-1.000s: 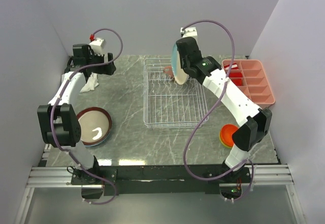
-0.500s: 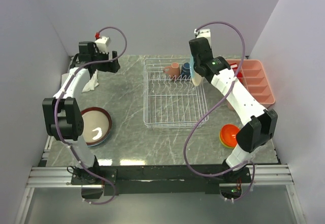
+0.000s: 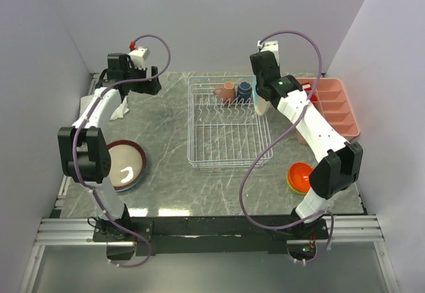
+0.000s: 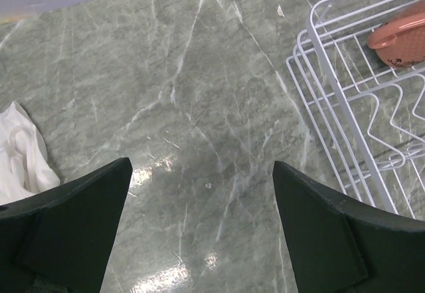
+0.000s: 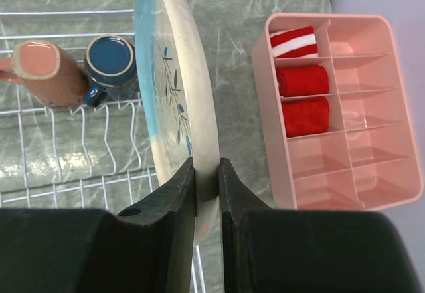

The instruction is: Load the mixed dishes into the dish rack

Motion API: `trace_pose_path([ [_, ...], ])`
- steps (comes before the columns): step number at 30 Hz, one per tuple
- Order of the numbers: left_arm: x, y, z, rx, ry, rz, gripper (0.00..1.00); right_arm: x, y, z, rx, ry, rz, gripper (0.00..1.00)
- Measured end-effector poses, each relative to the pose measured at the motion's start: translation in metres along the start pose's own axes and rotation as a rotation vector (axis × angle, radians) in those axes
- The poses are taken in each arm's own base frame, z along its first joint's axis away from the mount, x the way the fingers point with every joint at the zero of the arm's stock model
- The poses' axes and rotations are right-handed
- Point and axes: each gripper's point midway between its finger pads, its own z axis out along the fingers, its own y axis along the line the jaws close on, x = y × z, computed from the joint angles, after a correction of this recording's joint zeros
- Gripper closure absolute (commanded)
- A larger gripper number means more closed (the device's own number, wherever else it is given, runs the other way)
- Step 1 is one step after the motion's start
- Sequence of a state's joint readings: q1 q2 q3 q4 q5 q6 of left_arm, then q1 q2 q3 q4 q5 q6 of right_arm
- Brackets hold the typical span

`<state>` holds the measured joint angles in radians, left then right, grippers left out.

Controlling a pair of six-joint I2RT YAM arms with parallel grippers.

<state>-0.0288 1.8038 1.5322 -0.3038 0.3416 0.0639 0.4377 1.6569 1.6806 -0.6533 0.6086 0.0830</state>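
My right gripper (image 5: 206, 173) is shut on the rim of a cream-and-light-blue plate (image 5: 174, 87), which it holds on edge over the back right side of the white wire dish rack (image 5: 66, 167). From the top view the plate (image 3: 261, 105) hangs under the right gripper (image 3: 260, 95) at the rack's (image 3: 229, 130) right side. A dark blue mug (image 3: 245, 91) and a pink mug (image 3: 226, 92) stand in the rack's back row. My left gripper (image 4: 202, 167) is open over bare table left of the rack (image 4: 345, 127). A maroon-rimmed plate (image 3: 123, 165) lies front left. An orange bowl (image 3: 300, 173) sits in a yellow-green bowl (image 3: 292, 185) front right.
A pink compartment tray (image 3: 330, 107) holding red rolls (image 5: 302, 80) stands right of the rack, close to the held plate. A white folded cloth (image 3: 118, 110) lies at the back left near my left gripper (image 3: 154, 86). Walls close in on three sides.
My right arm swung the plate from over the rack's back middle to its right side and turned it edge-on. The left gripper shifted slightly right, still open.
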Motion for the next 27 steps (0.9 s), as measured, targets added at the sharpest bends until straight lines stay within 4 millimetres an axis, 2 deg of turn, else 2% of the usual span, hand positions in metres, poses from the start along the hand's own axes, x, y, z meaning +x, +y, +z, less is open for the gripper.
trace_pose_path([
  [7, 0.003, 0.001, 0.002, 0.001, 0.007, -0.003, 0.05, 0.007, 0.004, 0.002, -0.003, 0.015, 0.035, 1.00],
  [20, 0.019, 0.000, 0.005, 0.002, 0.040, -0.023, 0.05, 0.046, 0.020, 0.021, 0.009, 0.131, 0.073, 1.00],
  [26, 0.019, -0.001, 0.005, 0.002, 0.040, -0.037, 0.03, 0.050, 0.023, 0.026, 0.019, 0.139, 0.080, 1.00],
  [27, 0.019, -0.001, 0.005, 0.002, 0.040, -0.037, 0.02, 0.049, 0.023, 0.027, 0.019, 0.137, 0.080, 0.89],
])
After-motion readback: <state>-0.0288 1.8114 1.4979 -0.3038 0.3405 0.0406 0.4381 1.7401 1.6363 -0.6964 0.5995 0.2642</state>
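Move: My right hand holds the plate upright above the right end of the rack. The slots I am taking it to lie about 4 cm ahead, 2 cm left and some 22 cm below. The blue mug is roughly 9 cm ahead and 8 cm left, the orange mug 8 cm ahead and 15 cm left. The pink tray sits about 6 cm ahead and 23 cm right. From my left hand those slots are some 40 cm right and 4 cm back. I lower the plate about 6 cm, almost straight down into the rack's right-hand slots just right of the blue mug, easing off at the bottom. My right wrist tips down some 5 degrees and turns slightly clockwise, with the fingers still pinching the rim. My left hand, open and empty, sinks about 2 cm. ##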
